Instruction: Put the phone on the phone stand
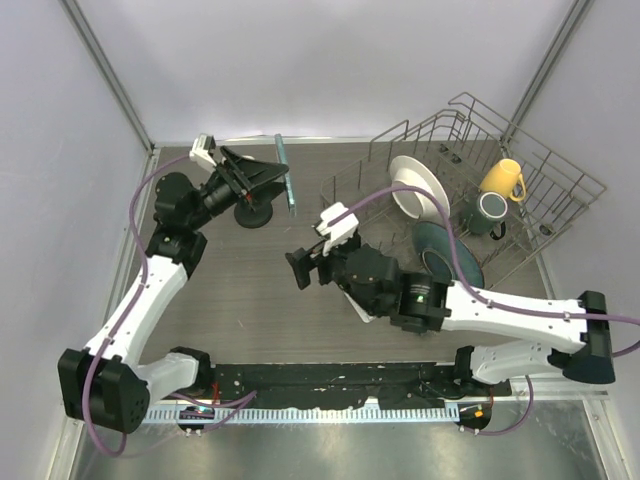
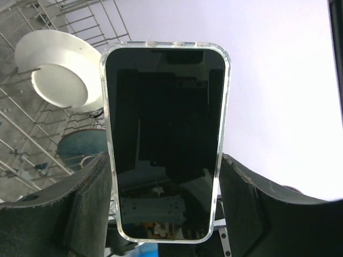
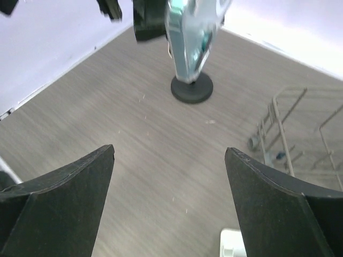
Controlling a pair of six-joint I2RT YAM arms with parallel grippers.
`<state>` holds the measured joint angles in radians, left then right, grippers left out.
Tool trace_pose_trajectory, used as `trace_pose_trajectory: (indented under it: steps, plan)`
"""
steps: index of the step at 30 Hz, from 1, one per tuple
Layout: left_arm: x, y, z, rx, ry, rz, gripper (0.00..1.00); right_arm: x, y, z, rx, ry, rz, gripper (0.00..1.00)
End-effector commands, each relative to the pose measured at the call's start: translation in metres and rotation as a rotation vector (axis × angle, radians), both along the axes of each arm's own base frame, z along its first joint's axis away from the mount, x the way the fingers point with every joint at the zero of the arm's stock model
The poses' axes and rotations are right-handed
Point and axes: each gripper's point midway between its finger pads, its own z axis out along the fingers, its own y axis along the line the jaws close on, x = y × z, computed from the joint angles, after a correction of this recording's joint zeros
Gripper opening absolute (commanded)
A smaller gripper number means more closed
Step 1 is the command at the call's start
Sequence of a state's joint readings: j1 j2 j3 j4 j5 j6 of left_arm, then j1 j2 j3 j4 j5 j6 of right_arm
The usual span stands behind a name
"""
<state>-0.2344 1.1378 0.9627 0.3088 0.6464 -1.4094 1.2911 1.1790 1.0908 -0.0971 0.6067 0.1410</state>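
Note:
The phone (image 2: 163, 134), dark screen in a clear case, stands upright between the fingers (image 2: 88, 206) of my left gripper (image 2: 165, 160), which press on both of its long edges. From above the phone (image 1: 286, 175) shows edge-on as a thin teal bar at the left gripper (image 1: 262, 178), to the right of the phone stand's round black base (image 1: 255, 213). In the right wrist view the phone (image 3: 190, 40) overlaps the stand base (image 3: 192, 88), but it is held high above the table, not resting on the stand. My right gripper (image 1: 300, 268) hangs open and empty (image 3: 169, 152) mid-table, facing the stand.
A wire dish rack (image 1: 560, 190) fills the back right, holding a white plate (image 1: 418, 185), a teal plate (image 1: 450, 250), a yellow mug (image 1: 503, 180) and a dark mug (image 1: 487, 212). A small white object (image 3: 233, 243) lies under the right gripper. Walls enclose the table's left and back.

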Motion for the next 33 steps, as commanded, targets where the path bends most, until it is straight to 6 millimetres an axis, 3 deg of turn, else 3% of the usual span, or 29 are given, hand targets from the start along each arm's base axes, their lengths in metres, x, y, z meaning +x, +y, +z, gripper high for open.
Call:
trace_pose_trajectory:
  steps: [1, 6, 11, 13, 18, 23, 33]
  plan:
    - [-0.027, 0.017, 0.054, -0.157, -0.125, 0.037, 0.00, 0.019, 0.006, 0.081, 0.244, -0.212, -0.119, 0.89]
    - [-0.039, 0.024, 0.051, -0.199, -0.093, 0.061, 0.00, 0.027, 0.021, 0.085, 0.297, -0.247, -0.155, 0.77]
    - [-0.038, 0.026, 0.038, -0.275, -0.025, 0.045, 0.00, 0.035, 0.027, 0.087, 0.307, -0.295, -0.198, 0.67]
    - [-0.036, 0.025, 0.031, -0.297, 0.002, 0.034, 0.00, 0.037, 0.035, 0.085, 0.296, -0.305, -0.199, 0.65]
    - [-0.042, 0.025, 0.035, -0.330, -0.004, 0.008, 0.00, 0.048, 0.036, 0.073, 0.238, -0.321, -0.278, 0.49]
    - [-0.047, 0.025, 0.033, -0.330, -0.002, -0.005, 0.00, 0.051, 0.035, 0.065, 0.231, -0.344, -0.303, 0.47]
    - [-0.050, 0.023, 0.024, -0.317, 0.019, -0.019, 0.00, 0.056, 0.028, 0.078, 0.201, -0.402, -0.332, 0.48]
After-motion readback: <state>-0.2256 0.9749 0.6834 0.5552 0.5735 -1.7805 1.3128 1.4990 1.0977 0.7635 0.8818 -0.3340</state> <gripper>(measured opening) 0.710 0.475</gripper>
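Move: The left hand still grips the phone, upright and edge-on, with its middle about at the pads. From the right hand that phone lies about 14 cm ahead, 3 cm left and 8 cm above. From the right hand too, the black round stand is some 10 cm ahead, 14 cm left and 25 cm below. The white stand is about 12 cm back, 14 cm right and 25 cm below. The right gripper lies roughly 14 cm back, 3 cm right and 8 cm below the left hand. Right hand goes some 5 cm forward, up and left, half-closing around the phone's near end; left backs 3 cm. ##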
